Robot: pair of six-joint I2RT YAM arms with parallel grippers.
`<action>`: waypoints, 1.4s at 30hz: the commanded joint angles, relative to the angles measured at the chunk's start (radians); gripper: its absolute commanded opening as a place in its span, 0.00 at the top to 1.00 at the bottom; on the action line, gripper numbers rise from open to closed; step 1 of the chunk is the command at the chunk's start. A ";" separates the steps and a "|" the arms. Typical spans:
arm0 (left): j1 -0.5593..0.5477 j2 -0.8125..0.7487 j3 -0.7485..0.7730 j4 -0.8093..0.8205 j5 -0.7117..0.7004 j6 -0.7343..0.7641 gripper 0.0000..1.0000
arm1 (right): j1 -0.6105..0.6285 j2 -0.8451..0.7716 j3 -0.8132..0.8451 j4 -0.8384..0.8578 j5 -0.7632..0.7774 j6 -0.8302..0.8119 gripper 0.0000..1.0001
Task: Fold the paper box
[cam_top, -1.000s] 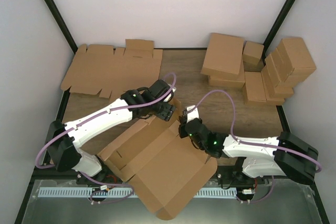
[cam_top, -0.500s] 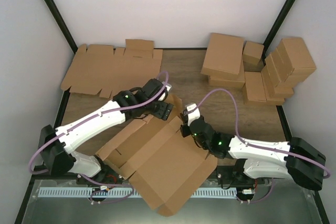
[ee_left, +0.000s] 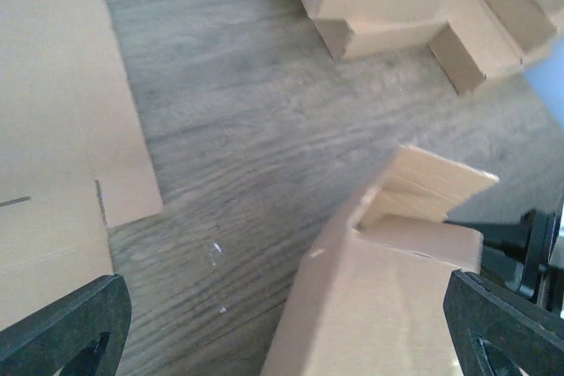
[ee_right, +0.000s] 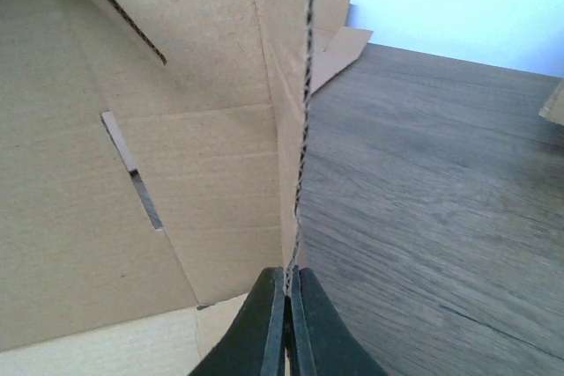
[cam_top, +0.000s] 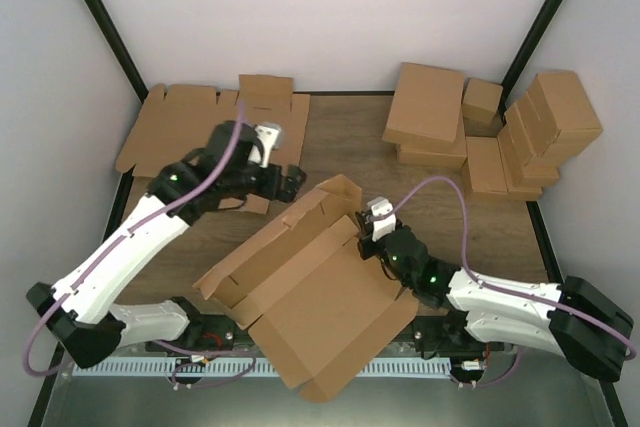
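The paper box lies half folded in the middle of the table, its far long wall raised and a wide flap hanging over the near edge. My right gripper is shut on the thin top edge of the box's right end wall, with the corrugated edge pinched between the fingers. My left gripper hovers open just left of the box's far corner and touches nothing. In the left wrist view its fingertips stand far apart, with the box wall below them.
Flat brown blanks are stacked at the back left and show in the left wrist view. Several closed brown boxes are piled at the back right. Bare wooden table lies between them.
My left gripper has opened wide and drawn back up and left, away from the box's far corner. The far wall now stands more upright. My right gripper has moved a little to the right, still pinching the end wall.
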 commanded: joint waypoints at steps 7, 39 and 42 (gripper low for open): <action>0.399 -0.068 -0.106 0.074 0.427 -0.057 0.00 | -0.093 -0.015 -0.075 0.224 -0.091 -0.028 0.99; 0.502 -0.127 -0.641 0.519 0.897 -0.162 0.02 | -0.169 0.100 -0.067 0.395 -0.342 -0.111 0.99; 0.495 -0.127 -0.654 0.537 0.902 -0.169 0.04 | -0.169 0.105 -0.066 0.400 -0.350 -0.114 0.99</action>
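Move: The box's tall left wall, outer face towards the left hand, has its middle about 7 cm back, 5 cm left and some 17 cm below that wide-open hand. The box's far end flap stands about 4 cm ahead of the hand, 11 cm to its right and 14 cm below; the flat cardboard sheet lies 22 cm ahead, 18 cm left, 28 cm down. From the right hand, the left wall is about 21 cm left, 5 cm back and slightly lower. The box's far edge stays pinched in the shut right fingers, which shift only a centimetre or two and turn about 10 degrees counter-clockwise. The left hand swings out left and a little forward, then sinks about 11 cm while easing back and slightly right, down to the left wall's outer side, fingers wide open and turned some 30 degrees to point more to the right. ##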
